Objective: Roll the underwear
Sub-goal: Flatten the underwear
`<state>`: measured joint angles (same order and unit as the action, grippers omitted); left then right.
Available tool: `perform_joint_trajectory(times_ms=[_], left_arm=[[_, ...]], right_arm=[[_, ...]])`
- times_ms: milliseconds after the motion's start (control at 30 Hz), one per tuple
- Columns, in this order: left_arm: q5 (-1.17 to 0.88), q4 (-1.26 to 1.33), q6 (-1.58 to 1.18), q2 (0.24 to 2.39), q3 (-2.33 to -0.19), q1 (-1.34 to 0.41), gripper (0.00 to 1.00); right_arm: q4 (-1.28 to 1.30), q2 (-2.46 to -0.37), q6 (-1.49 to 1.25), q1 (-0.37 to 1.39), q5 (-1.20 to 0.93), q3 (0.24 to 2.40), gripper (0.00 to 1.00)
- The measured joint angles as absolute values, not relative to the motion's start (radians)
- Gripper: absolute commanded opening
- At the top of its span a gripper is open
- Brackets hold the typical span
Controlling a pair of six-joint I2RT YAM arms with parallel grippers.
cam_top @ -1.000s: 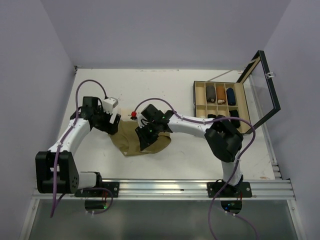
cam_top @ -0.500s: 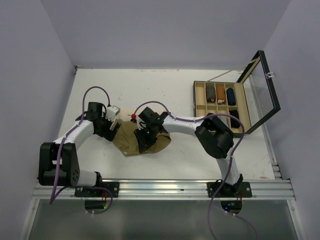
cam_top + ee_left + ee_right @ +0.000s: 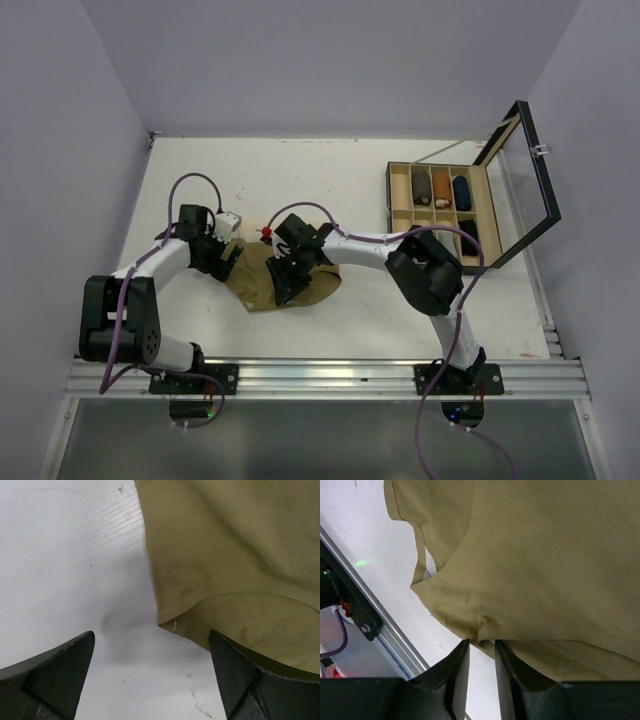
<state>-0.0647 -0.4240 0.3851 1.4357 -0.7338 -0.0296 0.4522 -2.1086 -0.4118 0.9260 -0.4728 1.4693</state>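
One olive-tan underwear (image 3: 258, 285) lies crumpled on the white table between both arms. My left gripper (image 3: 228, 262) is wide open at the cloth's left edge. In the left wrist view the underwear (image 3: 230, 555) has its hem corner between the spread fingers of that gripper (image 3: 151, 636), and the right finger rests against the cloth. My right gripper (image 3: 283, 290) sits low over the garment. Its jaws are narrowly parted in the right wrist view (image 3: 481, 644). A bunched fold of the underwear (image 3: 535, 570) sits at their tips, with bare table showing in the gap.
A compartment box (image 3: 443, 210) with a raised glass lid (image 3: 530, 180) stands at the right and holds several rolled items. A small red fitting sits on my right gripper. The metal rail (image 3: 330, 375) runs along the near edge.
The right jaws have parted a little at the fold. The left arm has drawn in and its gripper has shifted slightly nearer the cloth's edge. The right elbow has swung left.
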Motion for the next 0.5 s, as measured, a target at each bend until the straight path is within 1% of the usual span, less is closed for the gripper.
perform_joint_trajectory(times_ms=[33, 133, 167, 267, 500], left_arm=[[-0.063, -0.422, 0.385, 1.436, -0.731, -0.03, 1.0], [-0.06, -0.418, 0.385, 1.435, -0.723, -0.03, 1.0], [-0.059, -0.418, 0.385, 1.435, -0.723, -0.031, 1.0], [-0.052, -0.417, 0.385, 1.435, -0.723, -0.035, 1.0], [-0.036, -0.416, 0.385, 1.437, -0.723, -0.036, 1.0]], right_arm=[[0.452, -2.109, -0.416, 0.925, -0.473, 1.471, 0.27], [0.452, -2.11, -0.428, 0.922, -0.472, 1.475, 0.11], [0.452, -2.114, -0.43, 0.92, -0.473, 1.477, 0.11], [0.448, -2.133, -0.434, 0.917, -0.473, 1.487, 0.0], [0.445, -2.14, -0.429, 0.892, -0.495, 1.475, 0.0]])
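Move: Right between the parted right fingertips, about a centimetre lower, sits a small fold in the near edge of the olive underwear. From the right hand, the cream waistband lies some 16 cm ahead and 7 cm left, and the underwear's left leg corner about 7 cm ahead and 15 cm left. The same fold is roughly 14 cm right and 6 cm back of the left hand. Closing from about a third open to fully shut, the right fingers pinch the fold at the underwear's near edge, while the hand eases about 1 cm forward and 1 cm down into the cloth. The left hand stays low at the left leg corner, wide open, one fingertip at the hem. ##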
